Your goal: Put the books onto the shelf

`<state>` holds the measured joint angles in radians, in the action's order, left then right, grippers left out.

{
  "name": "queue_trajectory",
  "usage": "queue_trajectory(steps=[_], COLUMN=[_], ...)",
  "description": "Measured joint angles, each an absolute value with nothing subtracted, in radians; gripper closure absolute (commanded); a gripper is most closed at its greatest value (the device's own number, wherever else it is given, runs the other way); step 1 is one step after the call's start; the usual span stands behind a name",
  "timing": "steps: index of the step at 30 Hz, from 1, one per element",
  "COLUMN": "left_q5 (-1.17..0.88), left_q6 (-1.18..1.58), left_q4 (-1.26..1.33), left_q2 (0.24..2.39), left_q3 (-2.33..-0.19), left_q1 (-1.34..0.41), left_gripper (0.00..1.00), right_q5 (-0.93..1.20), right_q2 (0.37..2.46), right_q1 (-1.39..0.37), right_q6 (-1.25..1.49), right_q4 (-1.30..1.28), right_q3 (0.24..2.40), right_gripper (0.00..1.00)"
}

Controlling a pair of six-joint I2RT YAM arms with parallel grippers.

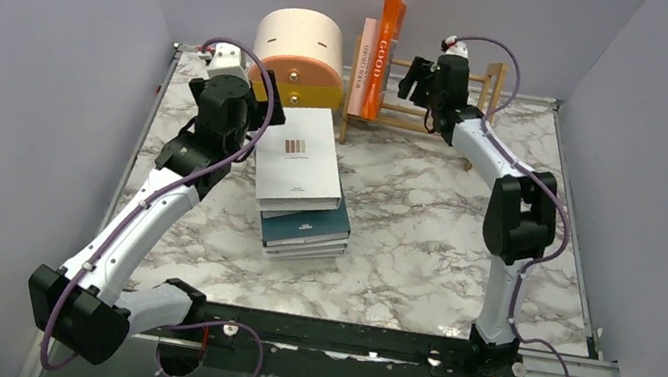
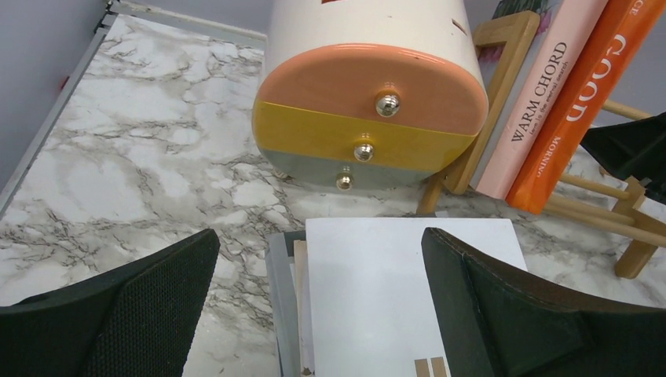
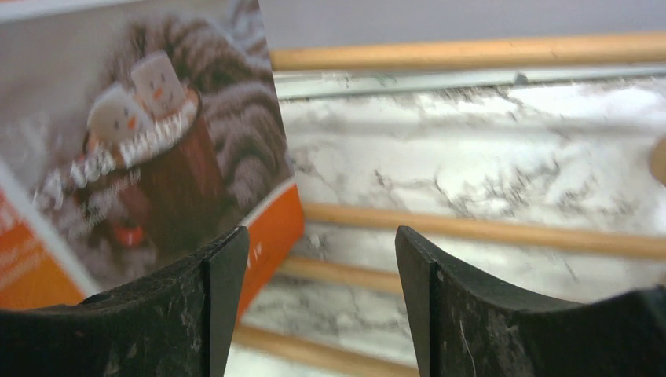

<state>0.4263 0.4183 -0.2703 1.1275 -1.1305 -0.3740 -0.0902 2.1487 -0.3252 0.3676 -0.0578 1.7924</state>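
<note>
A stack of books (image 1: pixel 299 205) lies flat left of centre, a white book (image 1: pixel 298 155) on top and a teal one (image 1: pixel 306 227) lower down. My left gripper (image 1: pixel 268 102) hovers open over the stack's far end; the white book (image 2: pixel 377 290) lies below its spread fingers (image 2: pixel 133 314). On the light-wood shelf (image 1: pixel 423 114) a pink book (image 1: pixel 362 67) and an orange book (image 1: pixel 383 55) stand at the left end. My right gripper (image 1: pixel 418 78) is open beside the orange book (image 3: pixel 141 157), with only the shelf slats (image 3: pixel 487 232) showing between its fingers (image 3: pixel 432 306).
A round cream, orange and yellow drawer box (image 1: pixel 300 57) stands at the back, left of the shelf and just beyond the stack. Grey walls close in the table on three sides. The shelf's right part (image 1: pixel 489 81) holds no books.
</note>
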Motion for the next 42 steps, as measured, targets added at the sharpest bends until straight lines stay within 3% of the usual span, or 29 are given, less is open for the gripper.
queue_trajectory(steps=[6,16,28,42], left_q5=[0.347,0.242,0.175,0.146], left_q6=[0.441,0.473,0.532,0.567], left_q4=[-0.302,-0.348,-0.361,-0.346], left_q2=[1.087,1.039,1.002,1.065], left_q3=[-1.090,-1.022,-1.007,-1.007], left_q1=[-0.374,-0.374,-0.375,-0.451], left_gripper=[0.01,0.01,0.01,0.01], right_q5=[-0.061,0.204,0.469,0.572], right_q2=[1.871,1.472,1.362,1.354], right_q1=[-0.321,-0.375,-0.485,-0.569], right_q6=[0.369,0.411,0.563,0.674], right_q4=[-0.058,-0.043,0.013,0.142], right_q3=[1.514,1.229,1.019,0.946], right_gripper=[0.30,0.29,0.29,0.29])
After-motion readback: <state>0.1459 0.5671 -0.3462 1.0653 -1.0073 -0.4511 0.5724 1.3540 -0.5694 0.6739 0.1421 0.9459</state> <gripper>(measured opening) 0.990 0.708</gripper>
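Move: The white Afternoon tea book on top of the stack has its middle roughly 10 cm to the left hand's right, about 1 cm ahead and some 12 cm below; from the right hand, at the shelf, it lies about 28 cm back and 26 cm left, nearly level. The teal book is some 6 cm nearer the robot than the white one, 3 cm to its right and 6 cm lower. From the right hand, the orange book stands about 9 cm left and 6 cm ahead. The right hand, empty and still part-open, draws back about 30 cm from the shelf and swings some 12 cm left to the spine side of the white book, arching up over 10 cm and easing a little lower while it turns counter-clockwise roughly 45 degrees and rolls its left side up. The wide-open left hand first backs off and sinks a few centimetres, then sweeps right and further down against the white book's left side, pushing it to the right as the wrist turns clockwise. ##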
